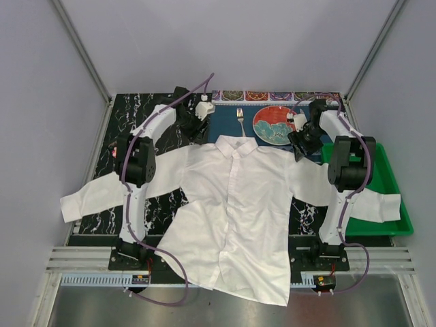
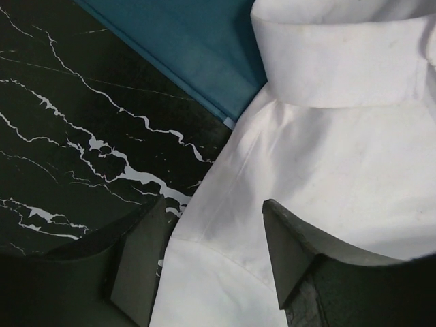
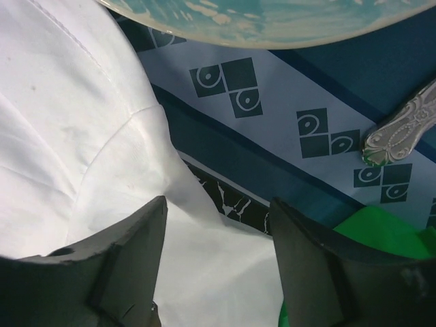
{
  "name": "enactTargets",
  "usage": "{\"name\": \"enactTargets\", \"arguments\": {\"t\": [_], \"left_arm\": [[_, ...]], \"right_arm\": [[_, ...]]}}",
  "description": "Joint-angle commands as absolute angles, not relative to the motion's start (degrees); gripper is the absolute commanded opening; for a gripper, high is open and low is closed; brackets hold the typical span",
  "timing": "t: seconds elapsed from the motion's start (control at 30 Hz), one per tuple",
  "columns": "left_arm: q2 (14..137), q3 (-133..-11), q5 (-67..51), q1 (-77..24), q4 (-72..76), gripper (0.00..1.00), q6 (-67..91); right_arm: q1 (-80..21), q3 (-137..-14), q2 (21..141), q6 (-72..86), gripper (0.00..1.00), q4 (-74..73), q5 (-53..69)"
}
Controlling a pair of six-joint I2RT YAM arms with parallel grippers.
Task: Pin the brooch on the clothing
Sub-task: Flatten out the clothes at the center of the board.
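Note:
The clothing, a large white collared shirt [image 1: 235, 204], lies spread face up on the black marble table, collar [image 2: 340, 61] toward the back. My left gripper [image 1: 199, 131] hovers at the shirt's left shoulder. In the left wrist view its fingers [image 2: 146, 259] stand apart over the shoulder seam [image 2: 225, 252], pinching nothing. My right gripper [image 1: 300, 146] is at the shirt's right shoulder. It too is open, its fingertips [image 3: 153, 225] either side of loose white fabric [image 3: 82, 136]. The brooch does not show in any view.
A red-and-teal plate [image 1: 274, 125] and a fork [image 1: 240, 121] lie on a blue patterned placemat [image 3: 286, 102] behind the collar. A green tray [image 1: 390, 197] sits at the table's right edge under the right sleeve. Grey walls close in the table.

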State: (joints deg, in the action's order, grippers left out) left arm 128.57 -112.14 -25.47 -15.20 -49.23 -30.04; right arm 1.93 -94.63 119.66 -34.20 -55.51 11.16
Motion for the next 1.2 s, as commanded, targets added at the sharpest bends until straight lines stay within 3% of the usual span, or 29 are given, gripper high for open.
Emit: {"name": "enactTargets", "arguments": {"t": [0.0,0.07,0.27,0.33,0.4,0.43,0.47,0.53,0.57,0.7,1.0,1.17], "left_arm": [[131.2,-116.1,-21.8,-15.6,-49.0,0.61,-28.1],[132.6,-116.6,-19.8,-15.8,-49.5,0.55,-28.3],[136.1,-117.7,-16.1,-16.4,-51.5,0.52,-29.5],[136.1,-117.2,-16.9,-16.6,-51.6,0.45,-29.7],[136.1,-116.7,-17.3,-17.1,-51.7,0.37,-30.2],[135.9,-116.5,-17.4,-17.3,-51.8,0.23,-30.4],[135.6,-115.9,-17.7,-17.6,-51.8,0.16,-31.0],[134.4,-115.4,-18.7,-17.8,-51.0,0.00,-31.1],[133.8,-114.8,-18.3,-17.8,-50.1,0.00,-29.8],[130.2,-114.0,-17.4,-17.1,-47.1,0.00,-28.2],[120.9,-105.3,-16.3,-13.3,-33.4,0.00,-24.5],[123.0,-107.5,-15.6,-13.4,-33.3,0.00,-23.0]], "right_arm": [[1.8,-95.6,120.7,-35.7,0.64,-55.5,12.6],[1.8,-95.6,120.9,-35.7,0.60,-55.2,12.4],[1.8,-96.1,122.4,-35.4,0.55,-55.0,12.4],[1.8,-96.1,122.6,-35.3,0.52,-55.0,12.5],[1.8,-96.1,122.5,-35.4,0.38,-55.0,12.4],[1.8,-96.0,122.4,-35.4,0.33,-55.2,12.3],[1.8,-96.0,122.3,-35.4,0.22,-55.0,12.0],[1.8,-96.3,122.0,-35.3,0.11,-55.0,11.3],[1.8,-96.6,121.9,-35.2,0.05,-54.7,10.5],[1.8,-98.6,120.9,-34.0,0.00,-53.4,9.3],[1.8,-100.4,118.7,-34.1,0.00,-51.9,8.6],[1.8,-104.4,122.3,-33.0,0.00,-50.4,6.1]]}}
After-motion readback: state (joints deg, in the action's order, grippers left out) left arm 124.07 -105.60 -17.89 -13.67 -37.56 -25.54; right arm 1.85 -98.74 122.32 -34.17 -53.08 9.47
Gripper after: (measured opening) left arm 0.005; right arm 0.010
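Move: The shirt's left shoulder lies about 6 cm below the left hand's open fingers, roughly 1 cm ahead and 1 cm to the left; the shirt collar is some 15 cm to that hand's right, level with it, and the fork about 17 cm right and 8 cm ahead. The shirt's right shoulder is straight under the right hand, some 3 cm down, with the plate about 12 cm ahead and 8 cm left, and the knife roughly 11 cm ahead and 4 cm right. Both open grippers sink onto the shirt's shoulders, the left by about 5 cm and the right by about 2 cm, and close fully there, each pinching the cloth at the shoulder's upper edge. Keeping their pinch, they draw the shirt forward together by about 3 cm towards the plate side, the left hand also rising some 6 cm from the table and easing a couple of centimetres left as its wrist tips its fingers outward, while the right stays low, rising only about 2 cm. ##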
